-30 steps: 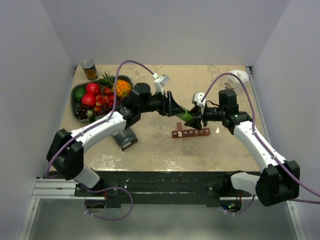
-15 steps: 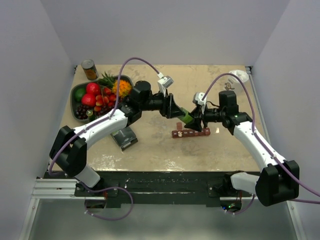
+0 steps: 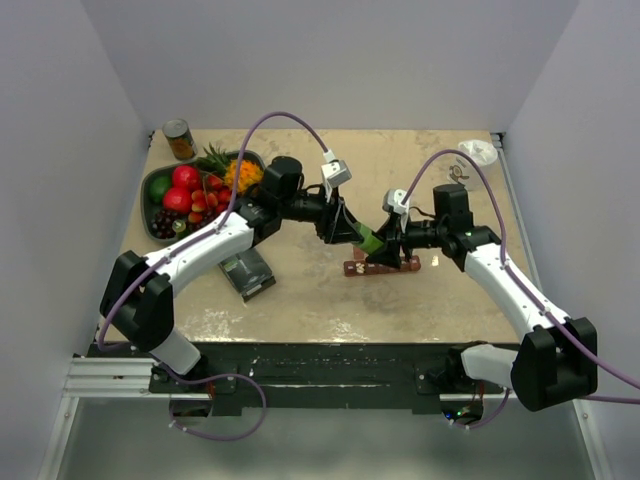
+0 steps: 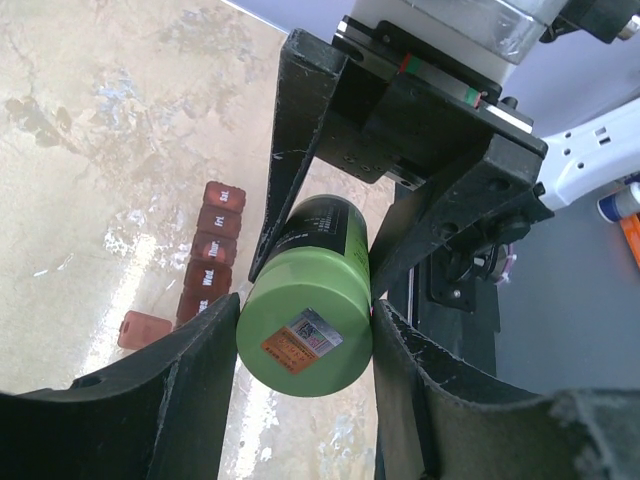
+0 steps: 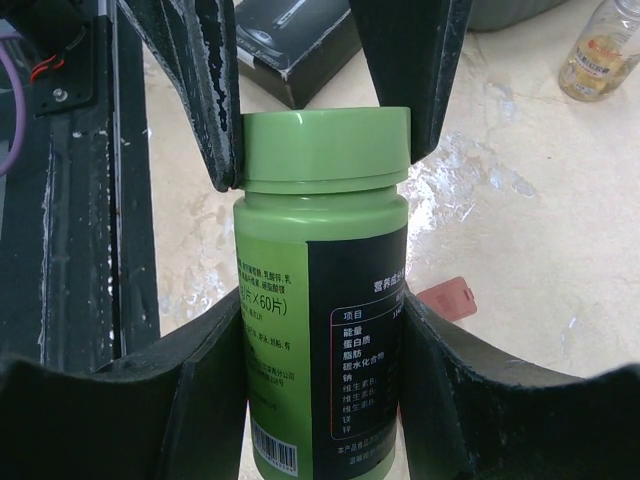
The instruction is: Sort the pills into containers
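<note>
A small green bottle [image 3: 369, 240] hangs between the two arms just above the containers [image 3: 385, 266], a dark red-brown strip of small compartments with day labels [image 4: 210, 262]. My right gripper [image 5: 320, 335] is shut on the bottle's labelled body [image 5: 290, 300]. My left gripper [image 4: 305, 318] is shut on the bottle's green cap [image 4: 305, 340], which shows at the top of the right wrist view [image 5: 325, 150]. One compartment lid [image 4: 140, 328] stands open at the strip's end. Pills show in the open compartment.
A dark oval fruit tray [image 3: 152, 180] and a tin can [image 3: 179, 139] stand at the back left. A black box [image 3: 250, 275] lies under the left arm. A small clear bottle [image 5: 598, 50] and a white object [image 3: 478, 150] sit at the back right.
The left wrist has turned while on the cap. Both grippers and the bottle have drifted slightly nearer to the strip.
</note>
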`<state>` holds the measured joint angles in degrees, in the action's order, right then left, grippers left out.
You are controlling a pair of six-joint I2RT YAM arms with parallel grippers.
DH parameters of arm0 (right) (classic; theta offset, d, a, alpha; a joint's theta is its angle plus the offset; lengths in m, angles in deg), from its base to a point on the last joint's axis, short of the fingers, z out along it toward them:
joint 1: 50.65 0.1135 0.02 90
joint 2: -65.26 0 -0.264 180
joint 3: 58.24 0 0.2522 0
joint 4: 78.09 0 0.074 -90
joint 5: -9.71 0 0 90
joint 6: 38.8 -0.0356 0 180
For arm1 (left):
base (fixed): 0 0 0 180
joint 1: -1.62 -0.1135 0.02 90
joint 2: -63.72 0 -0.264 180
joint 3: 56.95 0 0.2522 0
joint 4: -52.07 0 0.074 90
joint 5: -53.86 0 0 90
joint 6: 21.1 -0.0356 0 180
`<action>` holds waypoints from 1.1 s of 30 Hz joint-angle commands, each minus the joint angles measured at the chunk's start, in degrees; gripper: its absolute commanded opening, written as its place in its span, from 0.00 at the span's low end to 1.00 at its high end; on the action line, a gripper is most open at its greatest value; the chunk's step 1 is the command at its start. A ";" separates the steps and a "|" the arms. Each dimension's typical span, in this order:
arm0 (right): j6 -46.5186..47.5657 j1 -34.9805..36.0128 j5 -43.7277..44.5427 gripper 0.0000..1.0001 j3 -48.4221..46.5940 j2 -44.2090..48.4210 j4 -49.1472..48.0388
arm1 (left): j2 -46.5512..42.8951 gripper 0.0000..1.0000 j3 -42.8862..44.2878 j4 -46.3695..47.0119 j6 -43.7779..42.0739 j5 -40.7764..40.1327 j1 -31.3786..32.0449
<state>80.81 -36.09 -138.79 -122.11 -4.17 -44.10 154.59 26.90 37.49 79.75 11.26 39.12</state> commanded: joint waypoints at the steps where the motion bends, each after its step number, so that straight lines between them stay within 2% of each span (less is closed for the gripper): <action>1: 0.54 0.46 -8.47 0.00 -2.45 1.58 -7.05 | 1.59 0.25 -1.00 -8.58 -4.70 0.68 0.03; 9: 0.98 0.55 -8.82 0.00 -2.54 1.58 -6.69 | -0.25 0.44 -1.97 -8.94 -4.44 -1.87 -0.23; 16: 1.24 0.55 -9.00 0.00 -2.54 1.75 -6.52 | -2.36 0.67 -3.37 -9.02 -4.61 -3.01 -0.67; 19: 1.24 0.55 -9.26 0.00 -2.54 1.84 -6.52 | -2.89 0.73 -3.73 -9.11 -4.87 -3.01 -0.67; 27: 1.16 0.46 -9.44 0.00 -2.54 1.84 -6.52 | -5.00 0.78 -5.22 -9.64 -5.93 -2.67 -1.37; 33: 1.33 0.46 -8.48 0.00 -2.54 1.84 -6.52 | -12.81 0.83 -10.83 -10.25 -7.78 -2.39 -2.07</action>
<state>81.66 -35.69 -145.82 -122.22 -4.09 -48.13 148.71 18.98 26.78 74.20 8.17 37.67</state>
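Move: My left fingers are already around the green cap of the pill bottle; the bottle's middle lies about 4 cm to their right and 1 cm back, nearly level. The pill organizer's middle is some 3 cm ahead, 7 cm right and 18 cm below, with its detached-looking red flap 3 cm farther out and 5 cm left of it. The black box lies about 20 cm left, level fore-and-aft, 18 cm down. From my right hand, the bottle's middle is 3 cm left and 1 cm ahead. After barely shifting, I open my left fingers clearly and let go of the pill bottle's cap, then bring that hand down about 5 cm and 4 cm left, easing back a little, its tips dipping some 10 degrees. My right hand keeps its grip on the bottle's body, lifting it about 2 cm and slightly left while tipping the cap end up a little. ##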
